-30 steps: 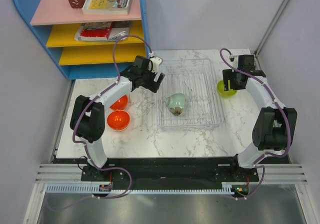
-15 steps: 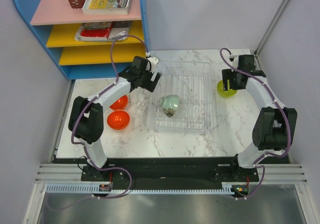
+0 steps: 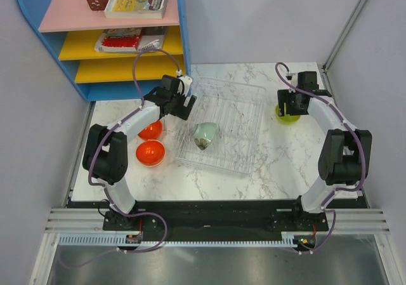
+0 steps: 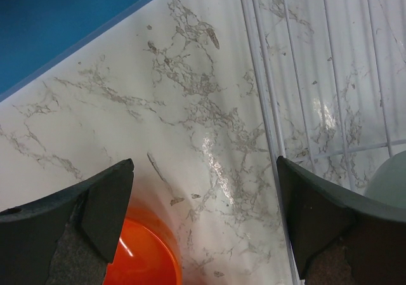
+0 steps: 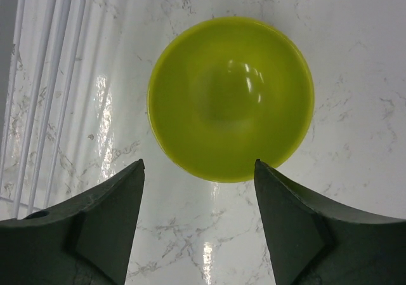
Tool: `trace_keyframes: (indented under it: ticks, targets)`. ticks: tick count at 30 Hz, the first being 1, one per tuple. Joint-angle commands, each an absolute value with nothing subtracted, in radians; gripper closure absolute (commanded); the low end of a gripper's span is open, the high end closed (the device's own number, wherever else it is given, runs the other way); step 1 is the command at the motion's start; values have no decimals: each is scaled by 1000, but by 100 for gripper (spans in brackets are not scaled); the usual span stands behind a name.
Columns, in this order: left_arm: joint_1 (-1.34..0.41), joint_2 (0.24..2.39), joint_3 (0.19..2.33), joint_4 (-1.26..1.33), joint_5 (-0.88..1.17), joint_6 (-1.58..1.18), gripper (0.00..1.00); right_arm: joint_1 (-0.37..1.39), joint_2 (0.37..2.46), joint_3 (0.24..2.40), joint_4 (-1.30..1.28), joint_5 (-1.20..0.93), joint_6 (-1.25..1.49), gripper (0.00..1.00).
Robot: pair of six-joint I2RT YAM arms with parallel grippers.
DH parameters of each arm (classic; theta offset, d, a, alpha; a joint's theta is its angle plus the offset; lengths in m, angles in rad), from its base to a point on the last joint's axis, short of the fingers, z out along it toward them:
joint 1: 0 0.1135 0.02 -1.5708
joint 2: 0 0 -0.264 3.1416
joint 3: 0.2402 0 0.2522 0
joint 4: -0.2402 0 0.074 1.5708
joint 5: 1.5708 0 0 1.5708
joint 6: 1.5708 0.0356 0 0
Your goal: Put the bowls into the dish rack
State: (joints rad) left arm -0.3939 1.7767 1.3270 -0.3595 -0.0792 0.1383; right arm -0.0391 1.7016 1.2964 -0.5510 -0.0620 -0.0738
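Observation:
The dish rack [image 3: 238, 117] lies skewed in the middle of the table, with a pale green bowl [image 3: 205, 134] on its side inside. Two orange bowls [image 3: 150, 152] sit to its left, the farther one [image 3: 148, 132] partly under my left arm. My left gripper [image 3: 180, 109] hangs open over the bare marble between the orange bowl [image 4: 141, 254] and the rack's wire edge [image 4: 269, 104], its right finger [image 4: 323, 215] over that edge. A yellow-green bowl [image 5: 231, 98] sits right of the rack. My right gripper [image 5: 198, 171] is open just short of it, holding nothing.
A blue shelf unit [image 3: 120, 40] with books and a small red box stands at the back left, close to the rack's far corner. Grey walls close in both sides. A rack corner [image 5: 38, 94] shows left of the yellow-green bowl.
The dish rack has slid left and turned, carrying the pale green bowl with it. My left gripper moved left alongside it. My right gripper's jaws have narrowed slightly.

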Motion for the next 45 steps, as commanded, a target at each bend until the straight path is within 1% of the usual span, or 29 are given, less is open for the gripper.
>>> trace_keyframes:
  ticks: [1, 5, 11, 14, 15, 17, 18, 22, 23, 25, 26, 28, 29, 31, 32, 33, 38, 45]
  targets:
    - [-383, 1724, 1315, -390, -74, 126, 0, 33, 1718, 1278, -482, -19, -48, 23]
    - [-383, 1703, 1310, -387, -12, 126, 0, 75, 1750, 1296, -479, 41, -46, 24]
    - [-382, 1690, 1302, -384, 43, 121, 0, 95, 1811, 1345, -489, 103, -44, 28]
    - [-383, 1697, 1304, -382, 57, 123, 0, 101, 1830, 1354, -491, 117, -46, 34]
    - [-382, 1697, 1304, -382, 66, 123, 0, 104, 1836, 1356, -492, 123, -48, 38]
    - [-382, 1698, 1308, -382, 71, 121, 0, 109, 1847, 1365, -491, 135, -51, 42]
    - [-383, 1697, 1308, -382, 77, 120, 0, 112, 1850, 1368, -491, 138, -52, 46]
    - [-383, 1695, 1327, -383, 75, 124, 0, 133, 1868, 1393, -492, 173, -63, 56]
    - [-383, 1698, 1333, -385, 72, 130, 0, 136, 1871, 1397, -492, 185, -66, 63]
    - [-383, 1700, 1362, -391, 61, 138, 0, 146, 1873, 1405, -492, 198, -71, 69]
    - [-383, 1706, 1373, -394, 55, 146, 0, 146, 1873, 1407, -492, 202, -72, 76]
    - [-383, 1715, 1410, -400, 38, 155, 0, 150, 1871, 1405, -492, 209, -74, 83]
    - [-383, 1727, 1425, -405, 32, 163, 0, 152, 1871, 1405, -494, 210, -75, 89]
    - [-383, 1747, 1465, -413, 20, 169, 0, 152, 1870, 1401, -494, 215, -77, 92]
    - [-383, 1770, 1479, -414, 17, 172, 0, 150, 1870, 1399, -495, 216, -77, 99]
    - [-385, 1782, 1508, -414, 5, 172, 0, 152, 1867, 1396, -495, 216, -77, 100]
    - [-384, 1873, 1620, -422, -54, 178, 0, 153, 1836, 1394, -505, 212, -69, 100]
    - [-387, 1985, 1724, -425, -106, 183, 0, 152, 1773, 1399, -531, 176, -49, 100]
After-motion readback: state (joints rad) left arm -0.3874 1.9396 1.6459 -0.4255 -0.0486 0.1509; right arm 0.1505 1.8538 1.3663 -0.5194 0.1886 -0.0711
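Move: The lime bowl lies about 3 cm ahead of the right hand, 2 cm to its right and 6 cm below; the middle of the dish rack is some 22 cm to that hand's left and level with it. From the left hand, the rack's middle is roughly 13 cm right, 4 cm back and 5 cm below. The mint bowl is about 8 cm right and 8 cm back from the left hand, the far orange bowl 12 cm left and 6 cm back, both some 6 cm lower. The right hand pinches the left rim of the lime bowl: it drops about 4 cm while shifting as far left, then eases 2 cm forward as the fingers shut fully, its left side tipping down some 10 degrees. The left hand, fingers kept wide, edges back and right along the rack's left wall, then rises and goes about 7 cm forward towards the rack's far left corner. ##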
